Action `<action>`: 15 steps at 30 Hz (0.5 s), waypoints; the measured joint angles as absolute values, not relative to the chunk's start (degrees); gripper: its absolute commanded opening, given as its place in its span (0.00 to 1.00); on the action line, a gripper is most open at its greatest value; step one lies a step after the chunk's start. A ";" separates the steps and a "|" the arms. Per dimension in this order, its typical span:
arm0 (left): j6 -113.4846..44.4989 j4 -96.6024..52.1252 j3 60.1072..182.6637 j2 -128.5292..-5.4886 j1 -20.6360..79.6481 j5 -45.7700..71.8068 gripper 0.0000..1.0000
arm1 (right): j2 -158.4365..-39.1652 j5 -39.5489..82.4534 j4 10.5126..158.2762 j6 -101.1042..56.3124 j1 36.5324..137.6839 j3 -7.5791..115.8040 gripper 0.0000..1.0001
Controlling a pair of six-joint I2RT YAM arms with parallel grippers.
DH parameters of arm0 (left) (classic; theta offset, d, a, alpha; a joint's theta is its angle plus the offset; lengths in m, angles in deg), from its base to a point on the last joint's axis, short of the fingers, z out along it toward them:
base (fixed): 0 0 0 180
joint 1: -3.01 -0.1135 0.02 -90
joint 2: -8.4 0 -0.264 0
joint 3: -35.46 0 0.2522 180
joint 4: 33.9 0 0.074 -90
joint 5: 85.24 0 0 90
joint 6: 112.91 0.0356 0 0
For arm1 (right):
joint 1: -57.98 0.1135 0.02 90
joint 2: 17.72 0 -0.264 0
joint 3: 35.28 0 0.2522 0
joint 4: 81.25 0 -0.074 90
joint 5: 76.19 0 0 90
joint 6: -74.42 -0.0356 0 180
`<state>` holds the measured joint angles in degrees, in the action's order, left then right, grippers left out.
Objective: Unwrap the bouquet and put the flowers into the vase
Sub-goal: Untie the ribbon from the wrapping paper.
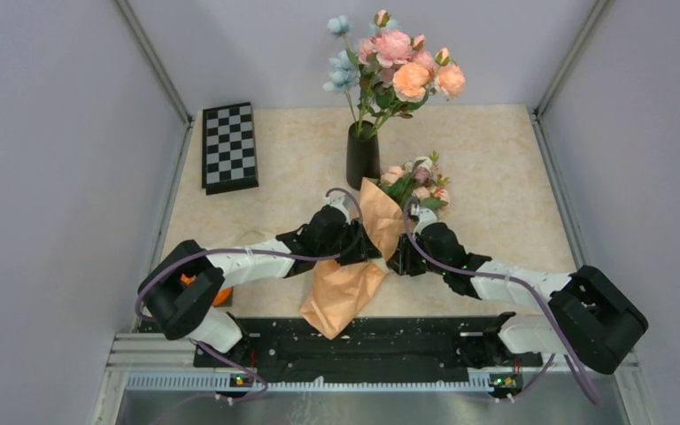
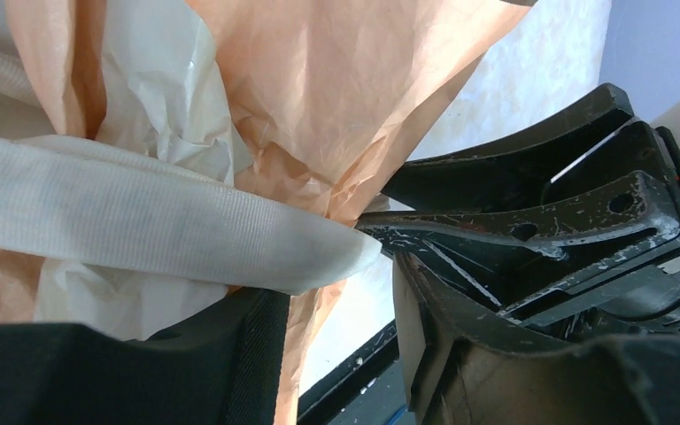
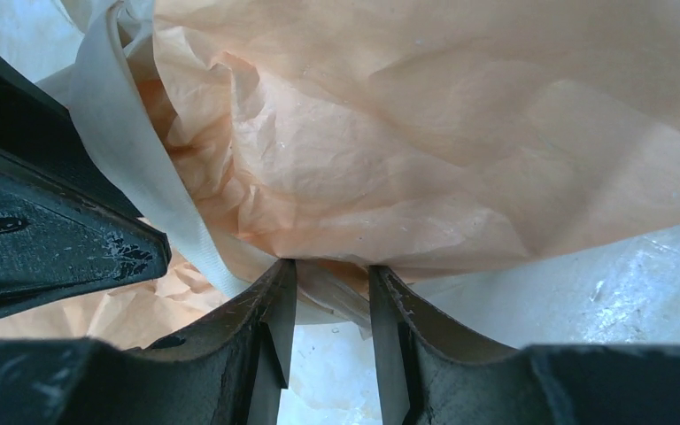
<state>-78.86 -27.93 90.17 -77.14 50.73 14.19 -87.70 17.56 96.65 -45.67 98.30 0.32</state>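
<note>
The bouquet [image 1: 360, 282] lies across the middle of the table, its peach paper cone [image 2: 336, 88] pointing at the near edge. The flowers [image 1: 416, 181], cream and pink roses, stick out of its far end beside the black vase [image 1: 362, 158]. A white ribbon [image 2: 142, 221] runs round the cone's neck. My left gripper [image 1: 363, 251] [image 2: 336, 310] stands open at the neck from the left; the paper's edge rests against one finger. My right gripper [image 1: 401, 258] [image 3: 332, 274] comes from the right, its tips parted at the wrap [image 3: 407, 133] at the neck.
The vase holds a taller bunch of pink, orange and pale-blue flowers [image 1: 403, 71]. A folded checkerboard [image 1: 228, 146] lies at the back left. Something orange [image 1: 221, 295] shows under the left arm. Grey walls close in on both sides, and a black rail [image 1: 425, 341] runs along the near edge.
</note>
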 measured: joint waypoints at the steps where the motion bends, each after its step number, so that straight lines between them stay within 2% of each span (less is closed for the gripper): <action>1: -78.88 -28.12 90.17 -77.27 50.75 14.25 0.46 | -88.09 17.95 96.78 -45.71 98.30 0.32 0.37; 6: -79.21 -28.52 90.17 -77.40 50.73 14.41 0.32 | -88.85 19.22 97.77 -45.80 98.30 0.32 0.36; 8: -79.40 -28.84 90.17 -77.40 50.75 14.41 0.26 | -88.90 19.81 97.98 -45.82 98.30 0.32 0.33; 15: -80.04 -29.24 90.17 -77.40 50.73 14.41 0.05 | -89.03 21.36 98.79 -46.19 98.30 0.32 0.06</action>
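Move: The left fingertips stand half open around the fold of the white ribbon, its pinch spot about 1 cm to the hand's right and 1 cm below. The right fingertips straddle a narrower ribbon strip at the wrapping's edge, about 1 cm to their left. From the left hand, the bouquet flowers lie some 16 cm ahead and 10 cm right, the vase about 18 cm ahead and 2 cm left, and the paper tail roughly 10 cm back and 7 cm left. The left hand all but holds its place over the wrapping, drifting barely half a centimetre, while its fingers go steadily from half open to nearly shut and pinch the folded ribbon between their tips. The right hand eases about 1 cm left, in against the wrapping's edge beside the left gripper, and only near the end brings its part-open fingers nearly together on the ribbon strip there. ##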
